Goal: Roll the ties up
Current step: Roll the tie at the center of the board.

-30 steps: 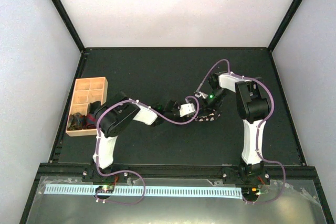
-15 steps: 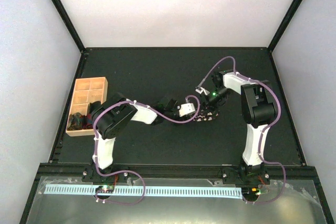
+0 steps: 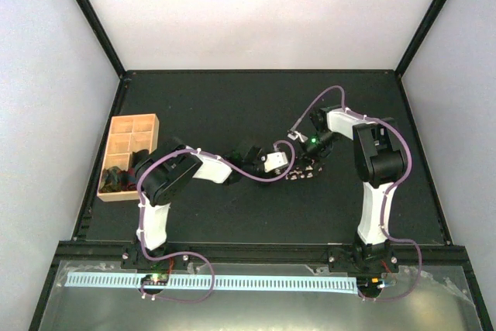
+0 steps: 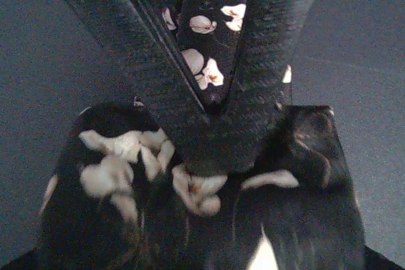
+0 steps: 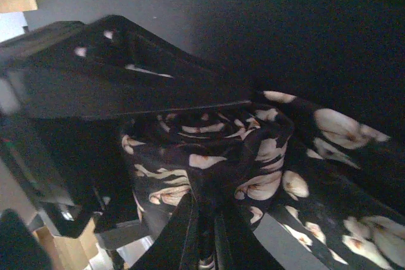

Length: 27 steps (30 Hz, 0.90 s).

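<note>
The tie (image 3: 304, 170), dark with pale flower marks, is wound into a loose roll (image 5: 221, 150) at mid table, and its free end trails right (image 5: 342, 131). My right gripper (image 5: 212, 219) is shut, pinching the roll's fabric. In the left wrist view its two fingers (image 4: 272, 61) form a V with tips together and cloth (image 4: 209, 30) between them. My left gripper (image 3: 291, 167) presses at the roll from the left. Its black finger (image 5: 139, 90) lies along the roll's top. Blurred fabric (image 4: 120, 169) covers its own jaws.
A tan wooden compartment tray (image 3: 132, 125) stands at the left edge of the black table, with dark bundles (image 3: 116, 180) in its near compartments. Purple cables (image 3: 256, 176) loop along both arms. Black frame posts rise at the table's far corners.
The right gripper opened and closed again on the roll, and its arm shifted slightly. The left arm stayed almost in place at the roll.
</note>
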Each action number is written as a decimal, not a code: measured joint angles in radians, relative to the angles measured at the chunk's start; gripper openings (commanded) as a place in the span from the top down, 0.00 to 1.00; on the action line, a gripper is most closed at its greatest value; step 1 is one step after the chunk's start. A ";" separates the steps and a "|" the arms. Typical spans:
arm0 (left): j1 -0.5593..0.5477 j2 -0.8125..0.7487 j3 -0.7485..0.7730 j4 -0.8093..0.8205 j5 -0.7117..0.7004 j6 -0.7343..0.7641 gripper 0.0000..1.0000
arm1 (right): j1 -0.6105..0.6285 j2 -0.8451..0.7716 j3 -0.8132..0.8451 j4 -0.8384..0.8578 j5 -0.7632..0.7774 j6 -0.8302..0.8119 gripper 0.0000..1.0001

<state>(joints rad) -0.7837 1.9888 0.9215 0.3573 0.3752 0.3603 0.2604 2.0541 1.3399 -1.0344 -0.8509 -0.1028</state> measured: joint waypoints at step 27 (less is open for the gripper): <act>0.019 0.035 0.024 0.147 0.122 -0.119 0.20 | -0.023 0.024 0.017 -0.006 0.214 -0.015 0.98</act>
<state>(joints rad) -0.7647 2.0239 0.9459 0.5041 0.4973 0.2413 0.2379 2.0777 1.3567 -1.0401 -0.6369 -0.1177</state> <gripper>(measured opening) 0.857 0.040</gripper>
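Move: The tie's roll sits in the left gripper's half-open fingers, its middle about 2 cm to the right of that hand point and about 1 cm higher. The shut right fingers are pinching the roll's upper layer, with the roll's middle some 2 cm to the left and 3 cm below them. The short unrolled tail's end lies about 5 cm to the right of the right hand, 1 cm back and 4 cm down; from the left hand it is roughly 11 cm to the right. Keep the right fingers shut on the cloth and draw them about 4 cm right and 3 cm down towards the board, steepening them by some 10 degrees, to turn the roll over onto its tail. Meanwhile open the left gripper wide, ease it slightly left, then lift it nearly 3 cm and swing it back right over the roll, fingers flattening a little. ##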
